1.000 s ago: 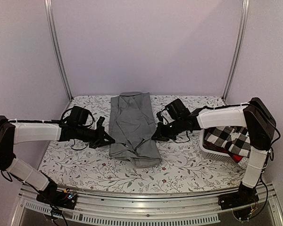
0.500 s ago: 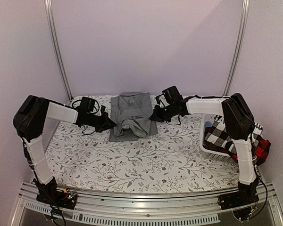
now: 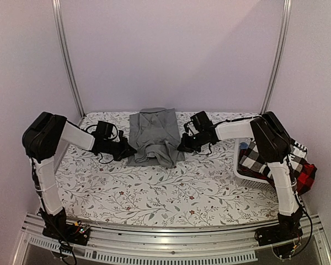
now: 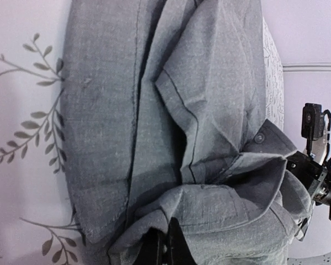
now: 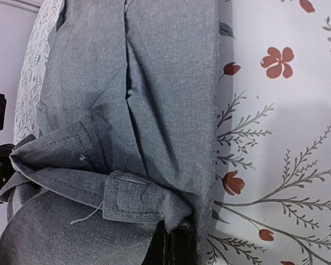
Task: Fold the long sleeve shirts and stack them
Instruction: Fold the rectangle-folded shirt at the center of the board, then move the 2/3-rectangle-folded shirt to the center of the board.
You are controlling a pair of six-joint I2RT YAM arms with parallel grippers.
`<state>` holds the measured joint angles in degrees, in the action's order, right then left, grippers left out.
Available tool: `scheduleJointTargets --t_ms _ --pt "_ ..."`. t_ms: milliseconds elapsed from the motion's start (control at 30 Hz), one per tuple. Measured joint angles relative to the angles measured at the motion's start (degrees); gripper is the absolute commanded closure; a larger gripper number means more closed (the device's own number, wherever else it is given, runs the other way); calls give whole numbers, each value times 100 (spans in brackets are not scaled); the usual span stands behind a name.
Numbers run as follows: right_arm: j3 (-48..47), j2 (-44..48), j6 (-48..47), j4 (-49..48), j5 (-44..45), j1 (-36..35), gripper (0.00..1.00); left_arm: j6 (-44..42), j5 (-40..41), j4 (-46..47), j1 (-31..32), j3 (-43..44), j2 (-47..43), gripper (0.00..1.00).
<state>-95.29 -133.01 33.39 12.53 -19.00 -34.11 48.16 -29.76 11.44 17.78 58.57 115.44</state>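
The grey long sleeve shirt (image 3: 154,132) lies at the back middle of the table, its near part doubled over the rest. My left gripper (image 3: 131,149) is at the shirt's left edge, shut on a bunched fold of its cloth (image 4: 209,210); the dark fingers (image 4: 179,251) poke out under the fabric. My right gripper (image 3: 181,147) is at the shirt's right edge, shut on a hem corner (image 5: 154,201), with its fingers (image 5: 182,248) half buried in cloth. A cuff with a button (image 4: 259,139) lies on top.
A white basket (image 3: 247,174) stands at the right edge. It holds a black-and-white checked shirt (image 3: 267,157), and a red-and-black checked one (image 3: 304,178) hangs over its side. The floral tablecloth (image 3: 171,190) covers the table. Metal posts (image 3: 66,61) rise at the back corners.
Both grippers have carried the grey shirt's near end away from me, over the rest of it. The shirt now covers about two thirds of its former length. Both arms have reached farther back.
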Motion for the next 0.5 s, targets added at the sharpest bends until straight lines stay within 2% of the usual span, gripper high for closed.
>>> scheduleJointTargets --t_ms 167,400,433,500 --pt "776 396 15 -332 -129 -63 100 107 2 269 96 -629 -378 100" --pt "1766 1104 166 -398 -136 -385 100 299 136 275 328 -1637 -1388 100" --pt "1840 1172 184 -389 -131 -417 99 317 160 260 337 -1716 -1495 98" --pt "1912 1266 214 -337 -109 -461 91 354 223 232 345 -1827 -1703 87"
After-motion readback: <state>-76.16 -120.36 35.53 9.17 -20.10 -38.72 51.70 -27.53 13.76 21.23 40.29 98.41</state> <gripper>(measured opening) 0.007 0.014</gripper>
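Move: Both closed grippers hold gathered shirt cloth at the sides, low over the board. The board's centre, towards which the shirt comes, lies some 5 cm back and 21 cm right of the left hand, and about 5 cm back and 5 cm left of the right. From the left hand, the collar end is roughly 28 cm ahead and 12 cm right; from the right hand, the laundry basket is about 5 cm back and 45 cm right. Both arms draw straight back towards their bases together, some 8 cm on the left and 9 cm on the right, dragging the shirt over the board with the doubled-over cloth still pinched at its two sides. The fingers stay shut and the wrists barely turn; the right hand keeps low while the left skims the board, then lifts about 2 cm towards the end as both ease off. ##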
